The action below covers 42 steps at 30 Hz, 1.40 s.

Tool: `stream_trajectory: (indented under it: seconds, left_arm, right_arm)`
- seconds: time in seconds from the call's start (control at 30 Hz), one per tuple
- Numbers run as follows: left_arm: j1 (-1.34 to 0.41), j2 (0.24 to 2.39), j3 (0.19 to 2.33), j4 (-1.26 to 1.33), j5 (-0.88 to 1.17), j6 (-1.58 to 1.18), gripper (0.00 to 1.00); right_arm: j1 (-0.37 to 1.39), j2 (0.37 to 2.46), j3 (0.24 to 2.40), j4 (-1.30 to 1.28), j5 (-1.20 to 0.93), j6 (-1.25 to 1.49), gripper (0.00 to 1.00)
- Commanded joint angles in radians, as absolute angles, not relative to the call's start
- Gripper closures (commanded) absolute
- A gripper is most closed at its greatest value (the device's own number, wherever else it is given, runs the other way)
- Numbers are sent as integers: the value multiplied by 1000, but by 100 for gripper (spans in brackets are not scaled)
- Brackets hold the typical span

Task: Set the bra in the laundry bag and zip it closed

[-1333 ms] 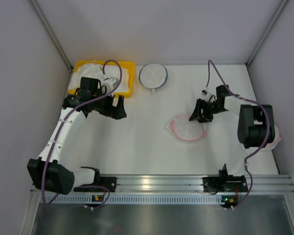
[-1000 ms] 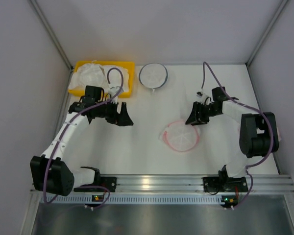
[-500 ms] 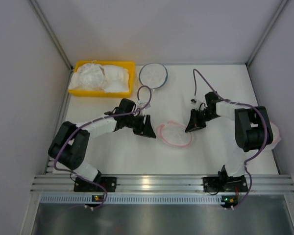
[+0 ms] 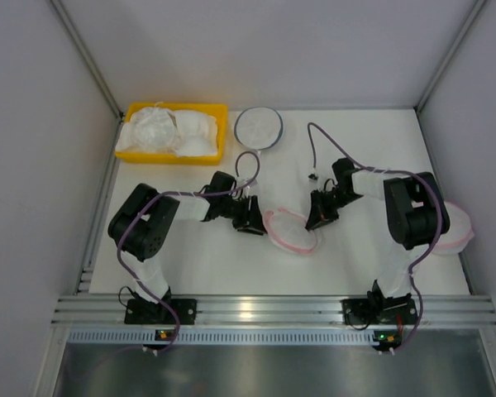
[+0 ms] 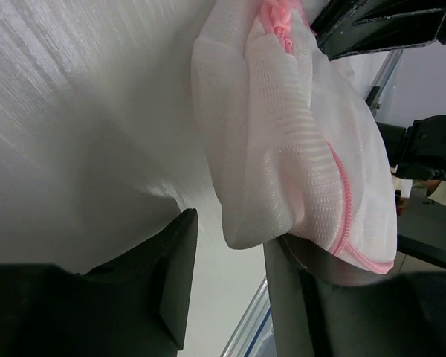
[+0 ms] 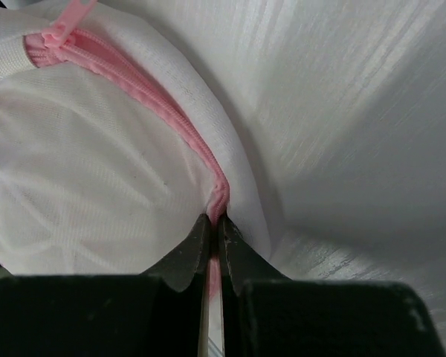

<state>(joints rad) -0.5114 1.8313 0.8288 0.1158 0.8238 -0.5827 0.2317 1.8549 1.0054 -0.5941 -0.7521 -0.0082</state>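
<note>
The laundry bag [image 4: 293, 232], white mesh with a pink zip rim, lies bulging at mid-table. My right gripper [image 4: 315, 218] is at its right edge, shut on the pink zip rim [image 6: 208, 160]. The zip pull [image 6: 65, 18] sits further along that rim. At the bag's left edge is my left gripper [image 4: 254, 222], its jaws apart. The bag's mesh [image 5: 282, 141] drapes over one finger [image 5: 286, 297] and dips into the mouth of the gap. White fabric bundles [image 4: 169, 129] lie in the yellow bin. What the bag holds I cannot tell.
The yellow bin [image 4: 175, 156] stands at the back left. A round white bag with a dark rim [image 4: 258, 126] lies at the back middle. Another white round thing [image 4: 456, 228] shows behind the right arm at the table's right edge.
My left arm swung from the yellow bin across to the bag's left edge, its jaws narrowing. My right gripper shut on the zip rim, and the bag slid left.
</note>
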Motion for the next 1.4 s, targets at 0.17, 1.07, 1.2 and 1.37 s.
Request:
stream_trajectory:
  seconds: [0.17,1.07,1.2,1.37]
  left_arm:
    - [-508,1827,828,251,887,-684,86]
    - [-454,1925,862,242,957,-776,100]
    - [-454,1931,867,230,954,-769,100]
    - [-448,1931,873,212,956,-759,100]
  right_arm:
    - [268,1740,1141,-715,-732,-158,85]
    - [859,1293,943,-489,-89,-451,2]
    - [963,1325,940,-468,-34,-477,0]
    - [1066,1379,907,-442,23,-465,1]
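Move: My right hand has the laundry bag's right edge pinched. The bag's middle lies about 6 cm to its left and 1 cm back, with the pink zip pull some 9 cm left and 1 cm back. From my half-open left hand, the bag's left edge is right at the fingertips and its middle about 8 cm right and 1 cm back, slightly lower. The blue-rimmed bag lies roughly 31 cm ahead of my left hand and 1 cm to its left. I shut my left fingers on the fold at the laundry bag's left edge and keep that pinch, lifting it barely 2 cm and settling back down. My right fingers let go of the other edge; that hand rises about 12 cm, then swings left and back over the bag towards my left hand, opening wide, sinking a few centimetres and rolling some 75 degrees counter-clockwise. ##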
